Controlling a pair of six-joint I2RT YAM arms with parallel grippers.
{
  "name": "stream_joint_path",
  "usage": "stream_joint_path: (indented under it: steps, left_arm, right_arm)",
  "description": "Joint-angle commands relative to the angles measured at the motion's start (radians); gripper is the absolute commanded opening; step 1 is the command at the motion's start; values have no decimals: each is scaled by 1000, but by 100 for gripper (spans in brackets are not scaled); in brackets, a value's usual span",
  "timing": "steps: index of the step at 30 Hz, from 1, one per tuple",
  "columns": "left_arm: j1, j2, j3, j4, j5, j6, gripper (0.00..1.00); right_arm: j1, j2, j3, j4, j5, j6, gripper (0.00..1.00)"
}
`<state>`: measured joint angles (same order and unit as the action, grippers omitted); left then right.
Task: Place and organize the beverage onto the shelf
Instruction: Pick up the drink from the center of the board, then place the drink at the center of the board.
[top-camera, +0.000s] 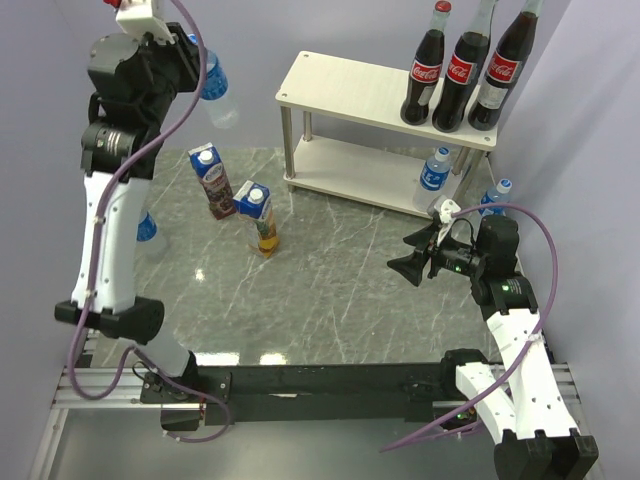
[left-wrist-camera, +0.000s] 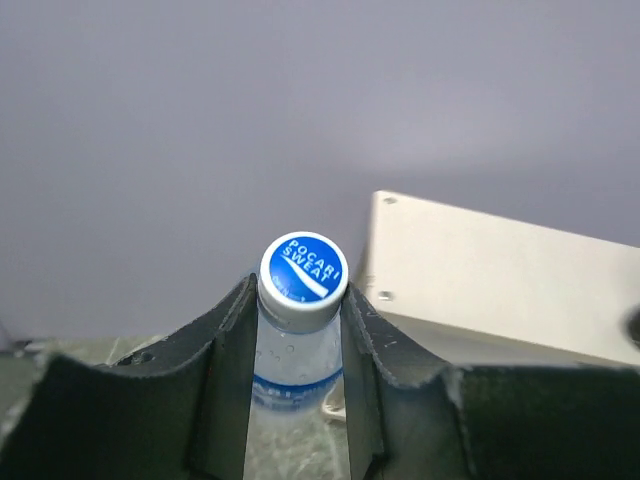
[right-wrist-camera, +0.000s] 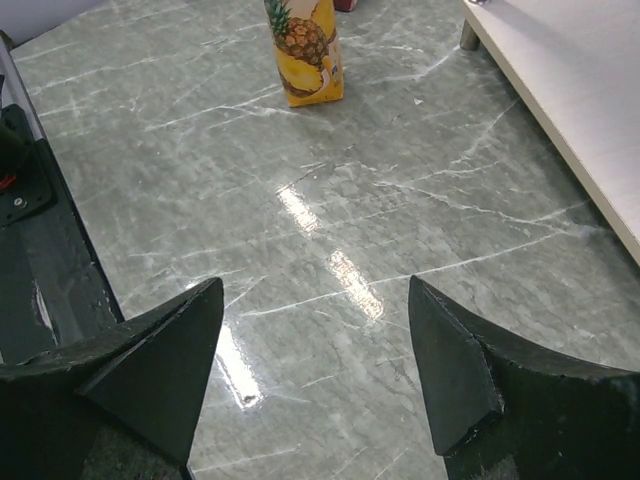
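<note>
High at the back left, my left gripper (top-camera: 197, 68) is shut on a small blue-capped water bottle (top-camera: 216, 92), its pads clamping the neck just under the cap (left-wrist-camera: 303, 266). The pale two-tier shelf (top-camera: 340, 85) stands at the back right with three Coca-Cola bottles (top-camera: 460, 75) on the right end of its top board. Another water bottle (top-camera: 433, 178) sits on the lower board and one (top-camera: 496, 194) stands by the shelf's right end. The grape carton (top-camera: 213, 182) and pineapple carton (top-camera: 260, 215) stand on the table left of the shelf. My right gripper (top-camera: 410, 262) hangs open and holds nothing (right-wrist-camera: 315, 310).
A further water bottle (top-camera: 148, 232) shows partly behind my left arm. In the right wrist view the pineapple carton (right-wrist-camera: 305, 50) stands ahead and the shelf's lower board (right-wrist-camera: 570, 80) runs along the right. The left wrist view shows the shelf's top board (left-wrist-camera: 500, 270) ahead to the right.
</note>
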<state>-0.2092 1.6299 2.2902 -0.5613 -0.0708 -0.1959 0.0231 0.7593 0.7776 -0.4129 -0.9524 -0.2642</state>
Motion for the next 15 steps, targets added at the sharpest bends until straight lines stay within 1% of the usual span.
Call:
stream_joint_path:
  steps: [1, 3, 4, 6, 7, 9, 10, 11, 12, 13, 15]
  left_arm:
    - [-115, -82, 0, 91, 20, 15, 0]
    - [-166, -103, -9, 78, 9, 19, 0]
    - [-214, -125, -27, 68, 11, 18, 0]
    - [-261, -156, -67, 72, 17, 9, 0]
    - [-306, -189, -92, 77, 22, 6, 0]
    - [-347, -220, -178, 100, 60, -14, 0]
    - [-386, -249, -210, 109, 63, -20, 0]
    - [-407, -263, -271, 126, 83, -26, 0]
    - [-430, -274, -306, 135, 97, -30, 0]
    - [-478, -297, -377, 144, 124, -30, 0]
    - [-522, -324, -463, 201, 155, -30, 0]
  right_arm:
    - [-6, -14, -3, 6, -17, -13, 80]
    - [-8, -14, -3, 2, -14, -18, 81]
    - [-8, -14, -1, 2, -13, -20, 80]
    - [-12, -18, 2, -6, -9, -27, 80]
    - [-12, -26, 3, -6, -6, -32, 80]
    - [-18, -34, 8, -10, -3, -38, 80]
    - [-18, -41, 11, -12, 1, -40, 81]
    - [-18, -43, 12, -15, 3, -44, 81]
    - [-46, -46, 14, -18, 10, -46, 80]
    - [-51, -52, 18, -20, 17, -46, 80]
    - [-70, -58, 22, -21, 30, -46, 80]
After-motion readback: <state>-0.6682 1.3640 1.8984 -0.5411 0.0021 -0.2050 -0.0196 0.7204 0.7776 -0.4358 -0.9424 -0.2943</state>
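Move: I already hold the water bottle high in my left hand. The open right gripper, towards which I carry it, lies about 35 cm to the right, 21 cm back and 31 cm lower. The shelf's middle is some 17 cm ahead and 34 cm right, the juice carton 8 cm back and 7 cm right, the chocolate carton 4 cm ahead and 3 cm left, all roughly 40 cm below. From my right hand the bottle is about 21 cm ahead, 35 cm left and 25 cm up. Keeping my grip just under the bottle's cap, I swing my left hand about 16 cm right while drawing it 13 cm back, across in front of the shelf towards the waiting right gripper. It rises a little at first, then sinks to end some 5 cm lower, and the hand turns about 30 degrees clockwise along the way. ##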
